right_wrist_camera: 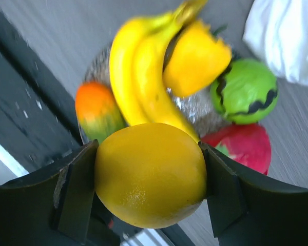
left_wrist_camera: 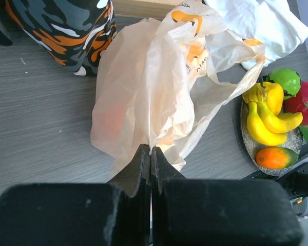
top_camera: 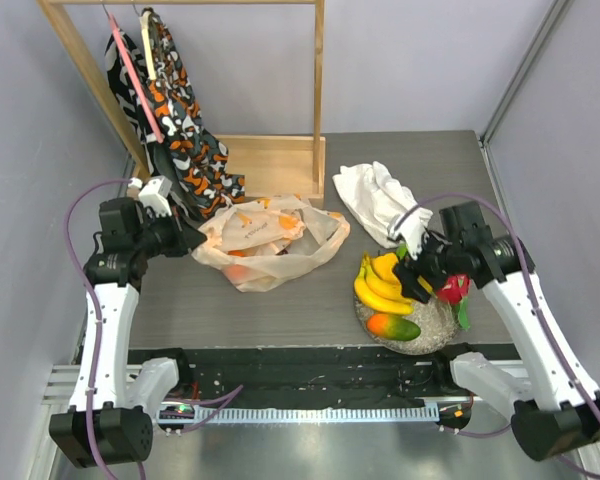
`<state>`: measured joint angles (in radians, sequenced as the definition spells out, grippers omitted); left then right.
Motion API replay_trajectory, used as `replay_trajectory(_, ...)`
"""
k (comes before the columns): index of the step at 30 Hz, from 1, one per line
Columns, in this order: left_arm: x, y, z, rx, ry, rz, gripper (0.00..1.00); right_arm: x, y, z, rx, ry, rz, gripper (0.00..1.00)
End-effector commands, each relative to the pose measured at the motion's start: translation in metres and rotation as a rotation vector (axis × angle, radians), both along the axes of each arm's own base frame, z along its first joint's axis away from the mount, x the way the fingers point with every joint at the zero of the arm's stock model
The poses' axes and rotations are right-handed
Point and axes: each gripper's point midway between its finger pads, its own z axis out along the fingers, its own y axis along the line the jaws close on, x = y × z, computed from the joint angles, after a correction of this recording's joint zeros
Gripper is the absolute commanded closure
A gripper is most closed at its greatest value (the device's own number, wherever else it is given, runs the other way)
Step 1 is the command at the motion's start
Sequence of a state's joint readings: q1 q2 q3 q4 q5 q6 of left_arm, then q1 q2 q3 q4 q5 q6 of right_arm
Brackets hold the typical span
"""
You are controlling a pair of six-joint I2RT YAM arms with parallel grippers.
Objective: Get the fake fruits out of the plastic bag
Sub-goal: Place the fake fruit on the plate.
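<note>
The pale peach plastic bag (top_camera: 270,240) (left_wrist_camera: 143,87) lies crumpled mid-table, with an orange shape (top_camera: 238,272) glowing through its wall. My left gripper (top_camera: 195,240) (left_wrist_camera: 151,151) is shut on a fold at the bag's left edge. My right gripper (top_camera: 417,274) (right_wrist_camera: 150,174) is shut on a yellow round fruit (right_wrist_camera: 150,205), holding it over a silvery plate (top_camera: 435,330) (right_wrist_camera: 192,107). On the plate lie a banana bunch (top_camera: 378,290) (right_wrist_camera: 138,77), a red-green mango (top_camera: 393,326) (right_wrist_camera: 95,110), a green lime (right_wrist_camera: 245,91) (left_wrist_camera: 285,81), a pink dragon fruit (right_wrist_camera: 241,146) and another yellow fruit (right_wrist_camera: 195,59).
A crumpled white cloth (top_camera: 380,195) lies behind the plate. Orange-black-white patterned fabric (top_camera: 175,120) hangs from a wooden rack (top_camera: 280,165) at the back left, just behind the bag. A black strip (top_camera: 300,365) runs along the table's near edge.
</note>
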<state>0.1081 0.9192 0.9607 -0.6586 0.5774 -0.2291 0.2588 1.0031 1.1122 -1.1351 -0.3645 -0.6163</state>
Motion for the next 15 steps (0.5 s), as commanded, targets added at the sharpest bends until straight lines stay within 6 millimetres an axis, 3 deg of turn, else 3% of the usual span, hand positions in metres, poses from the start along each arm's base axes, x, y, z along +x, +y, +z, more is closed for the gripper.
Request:
replay_trajectory(1,0.01,0.0,0.02,-0.003,-0.074,-0.011,1.0,-0.051,-0.042,-0.028,-0.228,0.039,0.201,0.63)
replay_trajectory(5,0.011,0.0,0.019,-0.001,-0.075,-0.012,1.0,-0.083,-0.062,-0.05,-0.333,0.103,0.362,0.62)
replay_trajectory(7,0.011,0.001,0.018,-0.001,-0.076,-0.009,1.0,-0.09,-0.068,-0.064,-0.366,0.123,0.404,0.6)
replay_trajectory(12,0.01,0.002,0.019,0.006,-0.081,-0.004,1.0,-0.084,-0.067,-0.088,-0.383,0.103,0.505,0.53)
replay_trajectory(15,0.007,0.001,0.021,0.012,-0.08,-0.009,1.0,-0.078,-0.073,-0.101,-0.427,0.09,0.533,0.43)
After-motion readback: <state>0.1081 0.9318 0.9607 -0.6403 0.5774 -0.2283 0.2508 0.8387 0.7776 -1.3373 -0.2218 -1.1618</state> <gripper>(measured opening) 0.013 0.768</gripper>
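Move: The right gripper, already holding the yellow fruit, is over the plate; the plate's free near-right part is about 8 cm back, 6 cm to its right and 18 cm below. The fruits there lie roughly 15 cm lower than the hand: the papaya 9 cm back and 2 cm left, the bananas level and 4 cm left, the dragon fruit 1 cm ahead and 11 cm right. From the left gripper that free part is some 17 cm back, 45 cm right and 22 cm down. Lower the right gripper about 9 cm while drawing it some 8 cm back and 6 cm to the right, past the banana tips towards the gap between papaya and dragon fruit. Keep the fingers closed on the yellow fruit, turn the wrist roughly 25 degrees counter-clockwise and let the fingers point more steeply down. ##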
